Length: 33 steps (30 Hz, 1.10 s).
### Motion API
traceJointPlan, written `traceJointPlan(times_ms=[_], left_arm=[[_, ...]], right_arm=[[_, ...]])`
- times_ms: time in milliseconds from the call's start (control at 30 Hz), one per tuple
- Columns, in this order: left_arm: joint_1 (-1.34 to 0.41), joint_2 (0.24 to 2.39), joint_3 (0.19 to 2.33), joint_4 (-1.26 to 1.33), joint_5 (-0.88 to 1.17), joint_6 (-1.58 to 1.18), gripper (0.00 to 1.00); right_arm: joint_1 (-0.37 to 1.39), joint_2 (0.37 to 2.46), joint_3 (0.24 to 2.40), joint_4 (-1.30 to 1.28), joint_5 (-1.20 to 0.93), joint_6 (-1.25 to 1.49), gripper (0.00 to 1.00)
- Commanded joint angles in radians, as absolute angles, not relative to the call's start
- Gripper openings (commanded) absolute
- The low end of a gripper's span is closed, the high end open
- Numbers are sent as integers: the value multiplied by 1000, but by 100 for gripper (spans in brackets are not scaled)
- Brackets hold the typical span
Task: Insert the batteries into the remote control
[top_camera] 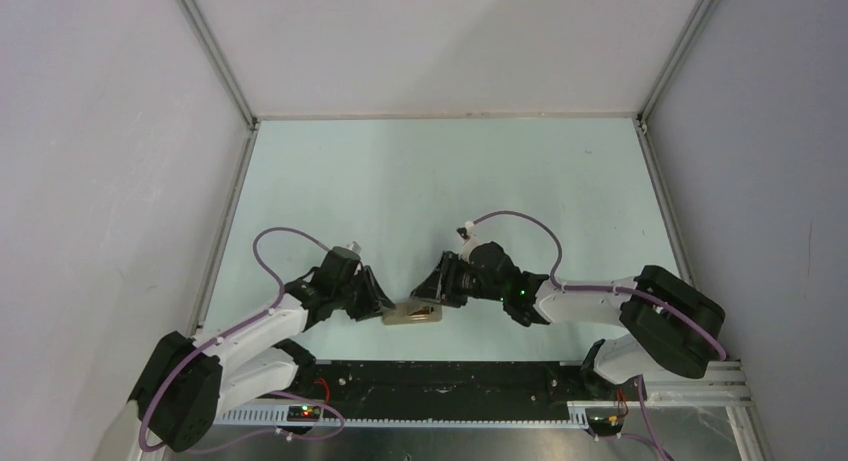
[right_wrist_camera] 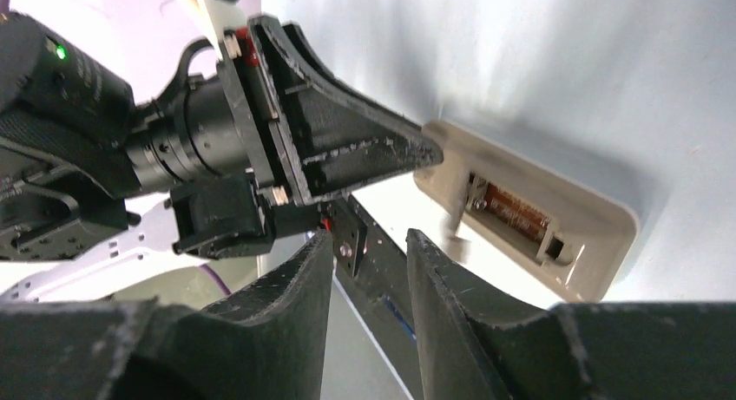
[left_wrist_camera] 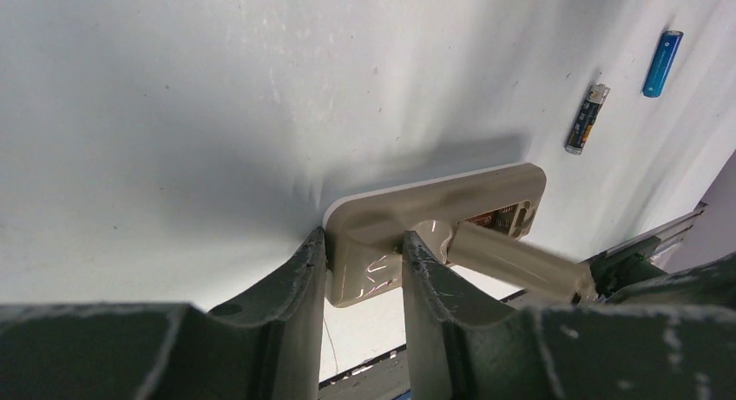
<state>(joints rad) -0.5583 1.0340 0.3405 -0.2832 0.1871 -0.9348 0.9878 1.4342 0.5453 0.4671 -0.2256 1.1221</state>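
Observation:
The remote control (top_camera: pixel 412 314) lies back-up near the table's front edge, between both arms. My left gripper (left_wrist_camera: pixel 363 244) is shut on one end of its beige-grey body (left_wrist_camera: pixel 434 205). Its battery bay (right_wrist_camera: pixel 514 212) is uncovered, with a coppery-brown part showing inside. A flat beige cover piece (left_wrist_camera: pixel 521 261) slants up from the bay toward my right gripper (right_wrist_camera: pixel 369 235). That gripper stands open with an empty gap, and a blurred beige edge sits just outside its right finger (right_wrist_camera: pixel 451 278). The dark battery (left_wrist_camera: pixel 588 118) and the blue battery (left_wrist_camera: pixel 662 63) lie loose on the table beyond the remote.
A black rail (top_camera: pixel 450 381) runs along the near edge on the near side of the remote. Grey walls (top_camera: pixel 120 161) enclose the pale green table (top_camera: pixel 440 181) on the left, back and right. The left gripper's body (right_wrist_camera: pixel 330 148) crowds the remote's end in the right wrist view.

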Motion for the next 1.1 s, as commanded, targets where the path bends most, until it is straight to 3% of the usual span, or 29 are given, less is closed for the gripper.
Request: traceJointPlan(times_ms=[0,400,667,800,967,1067], left_arm=[[-570,1073,312,-357,122,-913,31],[-571,1073,330,-357,128,-902,34],[-570,1026,373,-398,80,-878,47],[-569,979,452,-498,-52,-854,60],[-566,913,543,-608,-159,-825,73],[-562,873,582,-626,-166,-797,80]], right_arm=[[954,1442,631,432,-183,1071,42],[969,1435,761,117,-14,901,41],[1122,1407,807,-149,159,800,42],[1147,1421,834,-162,166,646,50],[1140,1439,884,-133,109,317,84],[1137,1503,924,-162,-42,98,87]])
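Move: The remote control lies on the table with its middle about 9 cm straight below the right hand, and about 5 cm to the right of the left hand, whose fingers still pinch its left end. The loose battery cover hangs tilted between remote and right hand, some 5 cm below that hand and 2 cm to its right; the black battery lies about 5 cm ahead, 5 cm right and 10 cm below it. Free of the cover, the right hand swings about 5 cm forward, sweeps back over the remote and sinks some 4 cm, turning about 45 degrees so its fingers tip farther down before they spread wide. The left hand first keeps its pinch on the remote's left end, then opens, lets go and pulls away about 4 cm up, nearly as far left and slightly forward. ##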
